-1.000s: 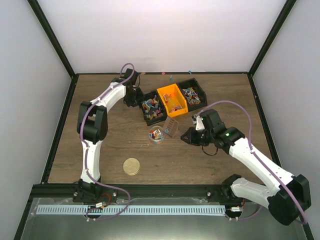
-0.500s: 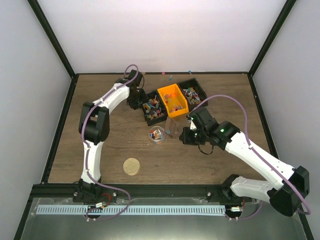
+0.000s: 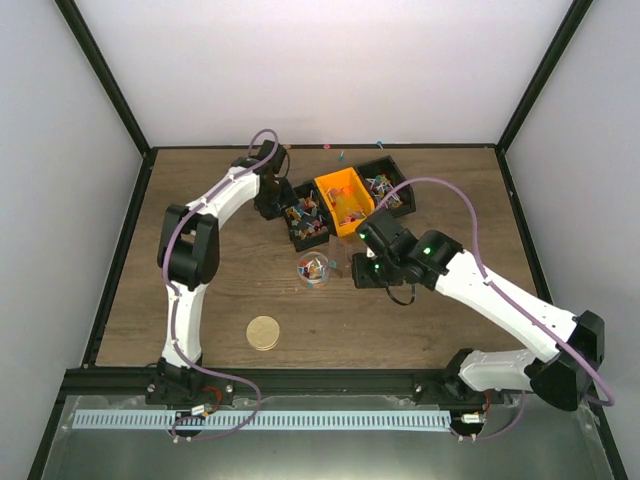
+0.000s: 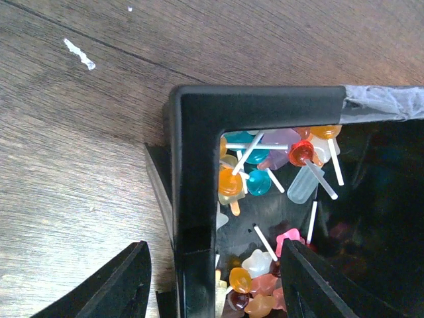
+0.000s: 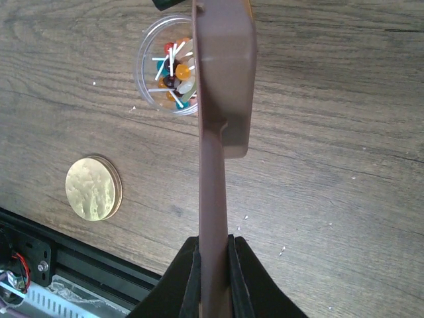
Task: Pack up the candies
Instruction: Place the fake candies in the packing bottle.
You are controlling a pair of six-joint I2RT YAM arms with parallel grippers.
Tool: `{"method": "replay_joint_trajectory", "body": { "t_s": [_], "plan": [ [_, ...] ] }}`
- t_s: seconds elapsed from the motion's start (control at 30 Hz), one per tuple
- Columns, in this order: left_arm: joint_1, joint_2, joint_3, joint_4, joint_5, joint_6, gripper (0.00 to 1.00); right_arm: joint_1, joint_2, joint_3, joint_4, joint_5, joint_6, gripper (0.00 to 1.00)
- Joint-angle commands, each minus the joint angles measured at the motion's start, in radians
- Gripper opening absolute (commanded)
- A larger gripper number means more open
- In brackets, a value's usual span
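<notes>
Candies (image 4: 258,179) in mixed colours, many on white sticks, lie in the left black bin (image 4: 192,165), (image 3: 305,222). My left gripper (image 4: 216,265), (image 3: 268,200) is open, one finger outside the bin's corner wall and one inside, touching neither side. A clear round jar (image 3: 314,268), (image 5: 165,66) on the table holds a few candies. My right gripper (image 5: 213,248), (image 3: 362,272) is shut on the handle of a brown scoop (image 5: 222,99), (image 3: 343,256), which stands right beside the jar.
An orange bin (image 3: 345,200) and a second black bin (image 3: 385,188), both with candies, stand to the right of the first. A round tan lid (image 3: 264,332), (image 5: 94,188) lies near the front. Stray candies (image 3: 342,155) lie by the back edge.
My right arm has swung left, carrying the scoop up beside the jar. The left arm has barely moved at the bin's corner.
</notes>
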Motion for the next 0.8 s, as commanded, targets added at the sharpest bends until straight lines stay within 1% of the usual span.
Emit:
{"method": "replay_joint_trajectory", "body": {
  "t_s": [0.0, 0.13, 0.33, 0.43, 0.5, 0.67, 0.77],
  "plan": [
    [-0.008, -0.032, -0.008, -0.009, -0.011, 0.004, 0.56, 0.049, 0.038, 0.083, -0.064, 0.070, 0.015, 0.01],
    [-0.010, -0.026, -0.009, -0.011, -0.016, 0.012, 0.56, 0.077, 0.067, 0.112, -0.079, 0.088, 0.019, 0.01],
    [-0.010, -0.019, -0.012, -0.019, -0.019, 0.022, 0.54, 0.079, 0.081, 0.138, -0.110, 0.139, 0.035, 0.01],
    [-0.009, -0.018, -0.010, -0.024, -0.024, 0.032, 0.47, 0.074, 0.063, 0.150, -0.089, 0.150, 0.064, 0.01],
    [-0.009, -0.016, -0.007, -0.032, -0.053, 0.045, 0.43, 0.044, 0.037, 0.145, -0.049, 0.128, 0.092, 0.01],
    [-0.008, 0.011, 0.034, -0.085, -0.092, 0.126, 0.23, -0.122, -0.084, 0.081, 0.133, -0.006, 0.166, 0.01],
    [-0.008, 0.019, 0.039, -0.090, -0.096, 0.164, 0.16, -0.231, -0.112, 0.041, 0.178, -0.077, 0.181, 0.01]
  ]
}}
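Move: The right hand, holding the scoop by its handle, has the orange box about 27 cm ahead, level left-right and some 17 cm lower; the bottle stands 5 cm ahead and 8 cm left, the left black box 22 cm ahead and 9 cm left, the right black box 32 cm ahead and 10 cm right. The left hand straddles the left black box's outer wall, the box's middle lying about 4 cm back, 5 cm right and 4 cm below. The right hand keeps the scoop handle pinched, eases about 1 cm left beside the bottle, then sweeps up some 5 cm, forward about 4 cm and a little right, turning clockwise about 15 degrees and lifting the scoop's blade away from the bottle towards and over the near part of the orange box. Meanwhile the left hand shifts about 1 cm left, and its half-open fingers, one outside and one inside, close on the left black box's outer wall. ##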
